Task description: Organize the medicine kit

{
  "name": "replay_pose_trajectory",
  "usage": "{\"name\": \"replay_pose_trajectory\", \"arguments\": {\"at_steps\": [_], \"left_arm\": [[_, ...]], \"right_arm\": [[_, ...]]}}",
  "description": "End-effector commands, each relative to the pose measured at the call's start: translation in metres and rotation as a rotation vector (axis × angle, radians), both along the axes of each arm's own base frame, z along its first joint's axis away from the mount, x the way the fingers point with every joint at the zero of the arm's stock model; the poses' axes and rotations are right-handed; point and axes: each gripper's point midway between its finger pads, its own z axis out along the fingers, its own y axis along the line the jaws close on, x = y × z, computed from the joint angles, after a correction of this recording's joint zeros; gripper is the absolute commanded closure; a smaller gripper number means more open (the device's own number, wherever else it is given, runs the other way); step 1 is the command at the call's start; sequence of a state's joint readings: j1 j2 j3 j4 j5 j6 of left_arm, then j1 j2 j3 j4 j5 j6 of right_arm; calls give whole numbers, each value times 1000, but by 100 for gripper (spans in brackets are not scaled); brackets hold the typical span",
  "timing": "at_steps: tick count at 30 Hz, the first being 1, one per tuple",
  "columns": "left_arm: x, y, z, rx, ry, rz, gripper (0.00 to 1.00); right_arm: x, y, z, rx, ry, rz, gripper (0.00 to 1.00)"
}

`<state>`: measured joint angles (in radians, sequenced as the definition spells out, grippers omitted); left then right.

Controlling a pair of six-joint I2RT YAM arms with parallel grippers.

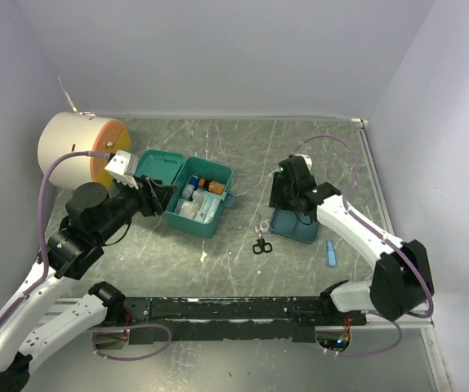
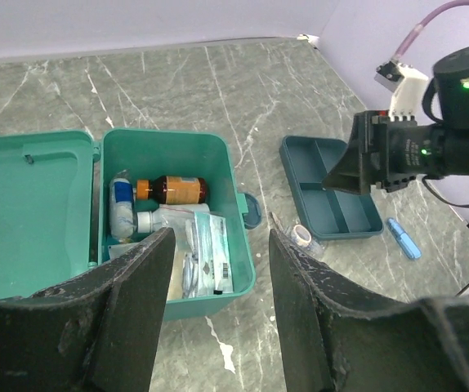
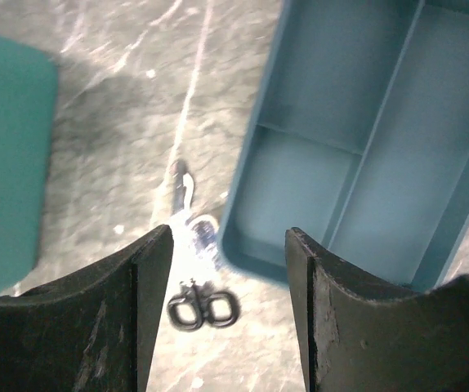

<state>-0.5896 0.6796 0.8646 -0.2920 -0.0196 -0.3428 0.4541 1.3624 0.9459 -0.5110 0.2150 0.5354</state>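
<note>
The medicine kit (image 1: 204, 229) is a teal box lying open left of centre, its lid (image 1: 156, 167) flat to the left. Inside I see an amber bottle (image 2: 177, 190), a bandage roll (image 2: 121, 208) and flat packets (image 2: 210, 257). My left gripper (image 1: 163, 197) hovers open and empty at the kit's near-left side; in the left wrist view the left gripper (image 2: 220, 245) frames the kit's front wall (image 2: 205, 303). My right gripper (image 1: 287, 201) hangs open and empty above the left end of the dark teal divided tray (image 1: 296, 229); the right gripper (image 3: 228, 237) straddles the tray's corner (image 3: 251, 245).
Black-handled scissors (image 1: 260, 243) lie left of the tray, blurred in the right wrist view (image 3: 203, 309). A small tape roll (image 2: 302, 236) sits beside them. A blue tube (image 1: 331, 251) lies right of the tray. A cream cylinder with an orange face (image 1: 75, 147) stands at the back left.
</note>
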Motion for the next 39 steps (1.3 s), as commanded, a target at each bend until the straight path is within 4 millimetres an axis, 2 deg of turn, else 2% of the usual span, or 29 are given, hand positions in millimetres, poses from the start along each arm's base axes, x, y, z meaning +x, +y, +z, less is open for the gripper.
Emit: {"name": "replay_pose_trajectory", "arguments": {"at_steps": [1,5,8,10,14,19,27,29,33,39], "left_arm": [[0,6,8,-22,-14,32,39],[-2,6,11,-35,-26,23,39],[-3,6,13,-52,-32,25,39],[-2,5,12,-60,-35,22,39],[-3,3,12,-62,-32,12,39],[-2,3,10,-59,-30,16,39],[3,5,4,-34,-11,42,39],[5,5,2,-32,-6,47,39],[7,5,-1,-21,2,54,40],[10,7,-4,-9,12,69,40]], "right_arm": [[-28,18,9,27,19,29,43],[-50,31,-3,53,37,45,45],[-61,41,-15,80,46,61,57],[-63,42,-24,84,45,60,60],[-62,42,-40,75,26,64,60],[-57,42,-58,45,21,75,55],[-50,45,-75,20,11,94,61],[-49,44,-79,8,12,95,64],[-49,46,-82,-2,12,130,82],[-45,55,-74,29,-10,165,98]]}}
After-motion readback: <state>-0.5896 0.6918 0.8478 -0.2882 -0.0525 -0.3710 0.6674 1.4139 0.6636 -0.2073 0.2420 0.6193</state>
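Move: The clear packet with the tape roll lies about 3 cm back and 5 cm to the left of my half-open right hand, some 9 cm below it. The scissors lie just beside it, about 5 cm back and 6 cm left of that hand. The blue tray's middle is 4 cm to its right and 1 cm ahead, and the open green kit box is about 22 cm left and 5 ahead. From my raised left hand the packet is about 21 cm right, 6 ahead and 30 below. I swing my right hand left off the tray's side with a slight lift, draw it back about 7 cm, then sink to the tape packet beside the tray's near left corner, easing a couple of centimetres forward at the last. Down there, some 8 cm lower than at the start, I bring the half-open fingers almost shut and pinch the packet's near edge over the scissors. ##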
